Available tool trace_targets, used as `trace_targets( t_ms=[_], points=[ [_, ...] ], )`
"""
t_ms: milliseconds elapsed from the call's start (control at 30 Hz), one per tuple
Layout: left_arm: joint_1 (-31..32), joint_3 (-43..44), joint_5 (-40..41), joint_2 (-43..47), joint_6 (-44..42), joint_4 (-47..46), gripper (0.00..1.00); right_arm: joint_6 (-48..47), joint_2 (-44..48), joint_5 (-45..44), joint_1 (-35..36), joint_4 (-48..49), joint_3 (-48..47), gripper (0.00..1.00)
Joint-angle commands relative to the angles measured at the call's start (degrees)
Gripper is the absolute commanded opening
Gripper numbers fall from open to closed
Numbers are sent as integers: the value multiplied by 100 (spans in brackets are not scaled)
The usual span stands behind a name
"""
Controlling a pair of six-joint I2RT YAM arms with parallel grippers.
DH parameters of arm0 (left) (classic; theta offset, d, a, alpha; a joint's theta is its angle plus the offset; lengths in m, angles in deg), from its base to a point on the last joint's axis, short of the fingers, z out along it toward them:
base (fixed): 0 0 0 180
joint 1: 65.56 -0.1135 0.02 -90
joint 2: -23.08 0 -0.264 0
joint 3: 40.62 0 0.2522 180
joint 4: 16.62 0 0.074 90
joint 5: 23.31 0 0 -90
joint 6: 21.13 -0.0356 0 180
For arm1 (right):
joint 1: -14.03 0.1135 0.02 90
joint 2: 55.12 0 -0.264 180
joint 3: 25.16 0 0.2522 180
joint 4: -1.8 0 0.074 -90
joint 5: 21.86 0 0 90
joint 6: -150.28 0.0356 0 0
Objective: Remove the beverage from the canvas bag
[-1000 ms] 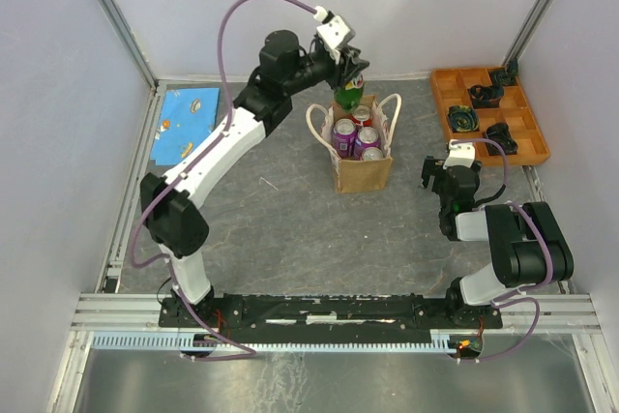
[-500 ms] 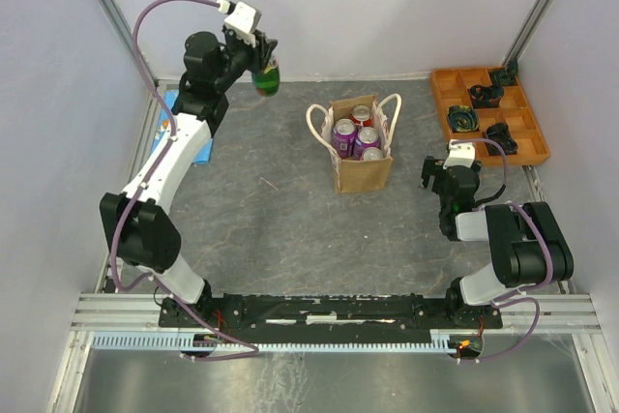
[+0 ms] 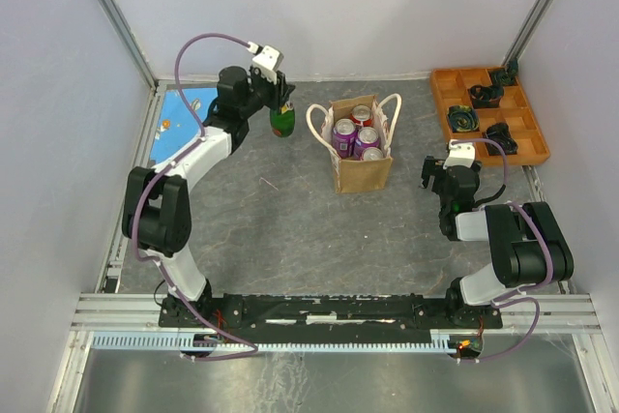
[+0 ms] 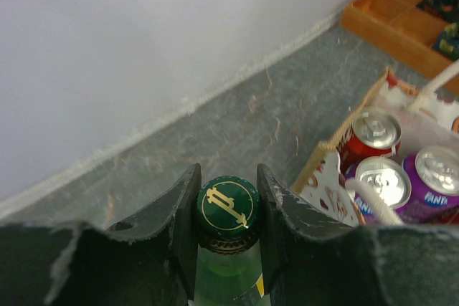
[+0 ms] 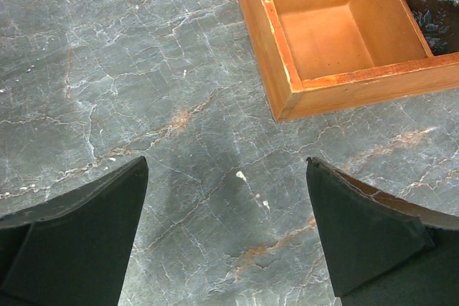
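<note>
My left gripper (image 3: 280, 105) (image 4: 228, 184) is shut on the neck and cap of a green glass bottle (image 3: 282, 123) (image 4: 228, 209), the beverage. The bottle hangs upright just left of the canvas bag (image 3: 364, 173) (image 4: 327, 177) and outside it. Whether its base touches the table is hidden. The tan bag stands upright with white rope handles (image 3: 311, 123). Inside it are a red can (image 4: 373, 132) and purple cans (image 3: 345, 132) (image 4: 384, 177). My right gripper (image 3: 435, 176) (image 5: 226, 177) is open over bare table to the right of the bag, holding nothing.
An orange compartment tray (image 3: 440, 94) (image 5: 287, 84) with dark objects sits at the back right, close to the right gripper. A blue mat (image 3: 184, 118) lies at the back left beside the frame rail. Walls close the table at the back and on both sides.
The left arm moved the bottle left from above the bag and brought it down beside the bag's left side. The right arm has not moved.
</note>
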Motion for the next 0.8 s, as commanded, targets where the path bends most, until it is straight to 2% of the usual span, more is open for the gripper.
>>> trace_targets(
  t_ms=[0, 167, 333, 567, 767],
  points=[
    [8, -384, -74, 257, 59, -2144, 3, -27, 52, 42, -13, 140, -160, 99],
    [8, -994, -19, 202, 117, -3036, 3, -32, 50, 42, -13, 139, -161, 99],
    [11, -1220, 30, 38, 349, -3582, 3, -26, 52, 42, -18, 139, -159, 99],
    [12, -1402, 92, -122, 330, -3947, 3, -33, 57, 47, -13, 139, -161, 99],
    [13, -1395, 172, -297, 230, -3847, 3, -26, 56, 42, -15, 139, -160, 99]
  ],
)
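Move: My left hand already holds the green bottle by its neck, clear of the canvas bag. The bare table spot it is being lowered to lies almost straight below, about 24 cm down and 1 cm back. The canvas bag with the cans stands some 19 cm to my right and about 4 cm nearer the base; the blue sheet lies about 26 cm to the left and 5 cm farther out. From my idle right hand that spot is roughly 40 cm left, 12 cm ahead. I lower the bottle towards the bare table left of the bag, my left hand sinking about 5 cm quickly at first and easing back a little over 1 cm. Then I all but hover, tipping the fingers up some 5 degrees, and start to sink again at the very end. My fingers keep their pinch on the neck throughout. ##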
